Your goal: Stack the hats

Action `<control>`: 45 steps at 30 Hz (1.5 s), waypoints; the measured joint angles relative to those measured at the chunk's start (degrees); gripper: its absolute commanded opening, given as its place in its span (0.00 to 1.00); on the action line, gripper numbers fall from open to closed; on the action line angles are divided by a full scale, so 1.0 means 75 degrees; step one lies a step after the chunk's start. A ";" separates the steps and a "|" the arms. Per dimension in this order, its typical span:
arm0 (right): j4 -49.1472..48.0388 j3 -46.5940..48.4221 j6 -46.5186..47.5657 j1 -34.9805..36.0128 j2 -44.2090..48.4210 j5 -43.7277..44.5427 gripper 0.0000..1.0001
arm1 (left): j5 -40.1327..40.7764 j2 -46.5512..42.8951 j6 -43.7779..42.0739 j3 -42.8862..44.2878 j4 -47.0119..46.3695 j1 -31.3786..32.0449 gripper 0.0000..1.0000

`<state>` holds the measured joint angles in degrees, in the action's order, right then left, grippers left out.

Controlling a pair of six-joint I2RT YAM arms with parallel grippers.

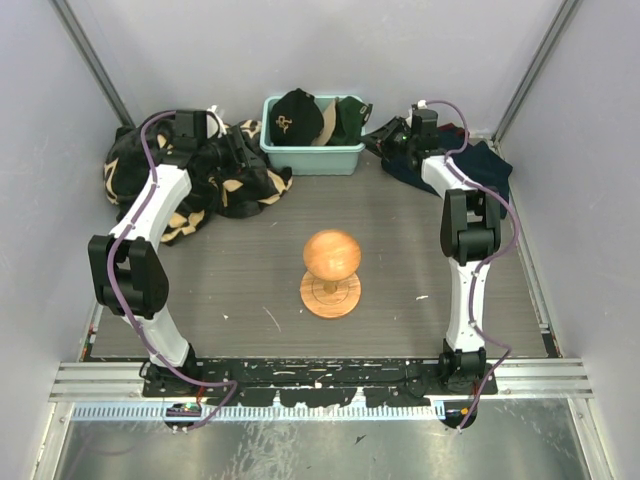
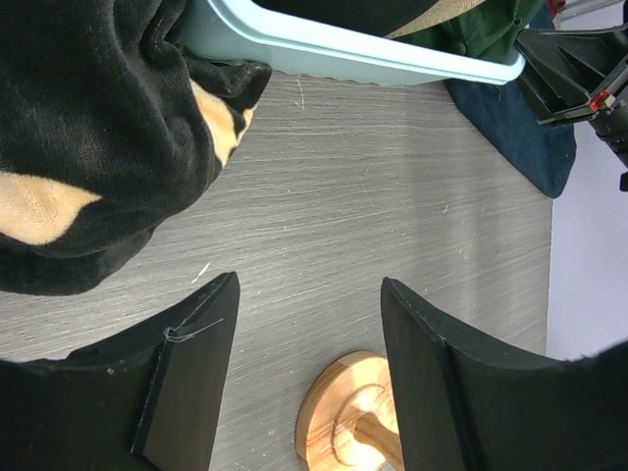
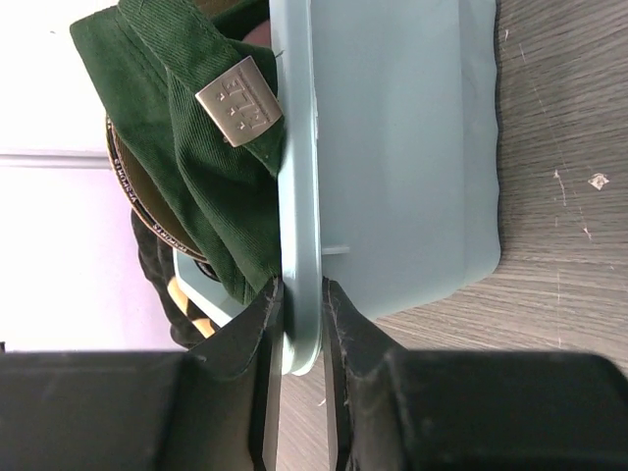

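Observation:
A black hat with a tan logo [image 1: 296, 115] and a dark green hat [image 1: 350, 115] lie in a pale teal bin [image 1: 310, 160] at the back of the table. In the right wrist view the green hat [image 3: 196, 167] hangs over the bin's rim [image 3: 299, 177]. My right gripper [image 3: 302, 289] is shut on that rim at the bin's right end, one finger inside against the green hat and one outside. My left gripper [image 2: 309, 285] stands open above the bare table, left of the bin, with nothing between its fingers.
A wooden hat stand [image 1: 331, 272] with a round knob sits mid-table. A black blanket with tan marks [image 1: 200, 180] is heaped at the back left, under the left arm. A dark navy cloth [image 1: 480, 165] lies at the back right.

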<state>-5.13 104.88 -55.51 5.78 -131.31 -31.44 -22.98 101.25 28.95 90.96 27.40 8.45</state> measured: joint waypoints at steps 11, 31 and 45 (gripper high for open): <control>0.0268 -0.1434 0.0411 -0.0638 0.1037 -0.0659 0.18 | 0.0009 0.0000 0.0009 -0.0003 -0.0006 -0.0023 0.67; 0.2830 -0.3016 0.2900 -0.1591 0.4922 0.0017 0.50 | -0.0251 -0.0315 0.0233 -0.0764 -0.0367 -0.0020 0.66; 0.2792 -0.1536 0.2973 0.1020 0.3075 0.1915 0.50 | -0.0449 -0.0399 0.0379 -0.0799 -0.0519 -0.0020 0.67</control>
<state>15.81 93.36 -33.21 13.43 -108.25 -17.08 -26.35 98.26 31.79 84.97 23.51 8.29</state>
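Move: The right fingers already pinch the bin's front right rim corner, with the bin's middle about 14 cm to their left, 7 cm ahead and 6 cm below. Inside, the green hat lies about 5 cm left and 7 cm ahead, and the black hat 18 cm left and 7 cm ahead, both near hand height. The dark cloth lies level with the hand, some 19 cm right and 12 cm down. From the left hand, the bin's middle is about 19 cm ahead, 16 cm right and 12 cm down. Keeping its pinch on the rim corner, the right hand drags the bin to the right and back towards the base, travelling about 13 cm right and 8 cm back before its fingers open to roughly half and let go of the rim. It then rises some 12 cm, swings back left past where the drag ended, rolls its left side down by about 25 degrees and sinks again, open, over the bin's front rim towards the hats. ##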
